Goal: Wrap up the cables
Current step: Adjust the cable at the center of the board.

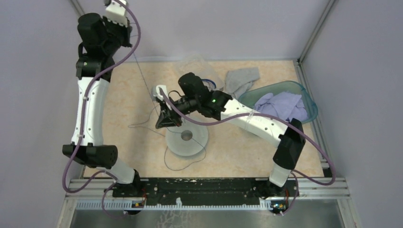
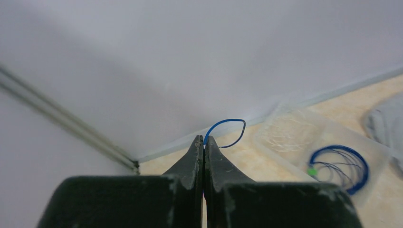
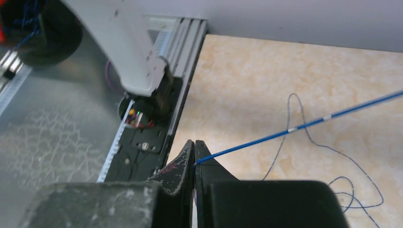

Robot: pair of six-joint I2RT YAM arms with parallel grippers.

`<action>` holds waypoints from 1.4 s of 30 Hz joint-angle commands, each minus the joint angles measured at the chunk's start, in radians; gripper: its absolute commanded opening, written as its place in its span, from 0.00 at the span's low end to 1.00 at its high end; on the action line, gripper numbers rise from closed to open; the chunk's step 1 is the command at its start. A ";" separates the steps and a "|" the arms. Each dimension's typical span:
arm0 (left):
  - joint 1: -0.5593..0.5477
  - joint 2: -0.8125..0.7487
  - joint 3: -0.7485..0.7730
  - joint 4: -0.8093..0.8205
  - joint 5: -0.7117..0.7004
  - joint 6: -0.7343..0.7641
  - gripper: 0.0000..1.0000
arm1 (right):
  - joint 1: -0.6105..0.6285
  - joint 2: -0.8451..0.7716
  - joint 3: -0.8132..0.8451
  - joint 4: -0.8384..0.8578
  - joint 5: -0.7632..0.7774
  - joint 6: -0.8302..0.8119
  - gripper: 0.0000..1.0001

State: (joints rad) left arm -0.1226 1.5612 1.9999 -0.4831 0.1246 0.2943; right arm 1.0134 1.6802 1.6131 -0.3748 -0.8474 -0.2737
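The cable (image 1: 142,73) is a very thin wire, dark from above and blue close up, stretched between my two grippers. My left gripper (image 1: 129,42) is raised high at the back left, shut on one end, and a short loop of the cable (image 2: 225,120) sticks out past its tips (image 2: 205,138). My right gripper (image 1: 165,119) hangs well above the table just left of the pale grey spool (image 1: 197,145) and is shut on the cable (image 3: 294,128) at its tips (image 3: 194,145). Slack loops of the cable (image 1: 173,164) lie on the table around the spool.
A teal basin (image 1: 304,97) with a lilac cloth stands at the right, and a grey cloth (image 1: 242,78) lies behind it. A clear plastic box (image 2: 294,137) at the back holds a coil of blue wire (image 2: 340,166) with a green end. Walls stand close on three sides.
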 commanded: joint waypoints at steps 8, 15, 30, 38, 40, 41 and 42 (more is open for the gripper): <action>0.247 0.151 0.207 0.209 -0.102 0.014 0.00 | -0.152 0.228 0.324 0.046 0.224 0.386 0.06; 0.293 0.167 0.220 0.209 -0.089 -0.003 0.00 | -0.295 0.372 0.492 0.049 0.316 0.454 0.08; 0.338 0.251 0.302 0.224 -0.137 0.049 0.00 | -0.446 0.184 0.114 0.042 0.452 0.272 0.54; 0.336 0.240 0.309 0.173 0.151 -0.099 0.00 | -0.400 -0.017 -0.242 0.014 0.470 0.163 0.85; 0.333 0.236 0.294 0.170 0.251 -0.145 0.00 | -0.349 -0.059 -0.308 0.024 0.522 0.145 0.89; 0.330 0.233 0.284 0.169 0.289 -0.160 0.00 | -0.324 -0.070 -0.330 0.034 0.543 0.141 0.92; 0.323 0.229 0.268 0.169 0.317 -0.168 0.00 | -0.299 -0.071 -0.344 0.042 0.563 0.143 0.95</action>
State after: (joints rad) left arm 0.2096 1.8160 2.2745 -0.3012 0.2390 0.2195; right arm 0.6174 1.6810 1.3300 -0.3855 -0.3592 -0.0750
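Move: The right gripper has the cable pinched about 26 cm above the white spool, whose middle is some 6 cm ahead and 6 cm to its right. From that same hand the loose cable coil on the table lies roughly 20 cm ahead and 5 cm left, and the clear box 36 cm ahead and 13 cm right. From the left gripper, holding the cable high up, the coil is about 10 cm back, 8 cm right and 48 cm below; the spool is 27 cm back, 19 cm right. Let go of the cable with the right gripper and swing it some 30 cm forward, turning clockwise about 50 degrees; then bring it back about 10 cm, rightward and down, opening wide, towards the spool's far right edge. Meanwhile carry the left gripper, still pinching the cable, about 19 cm left and slightly forward and up, then ease a few centimetres back right. ##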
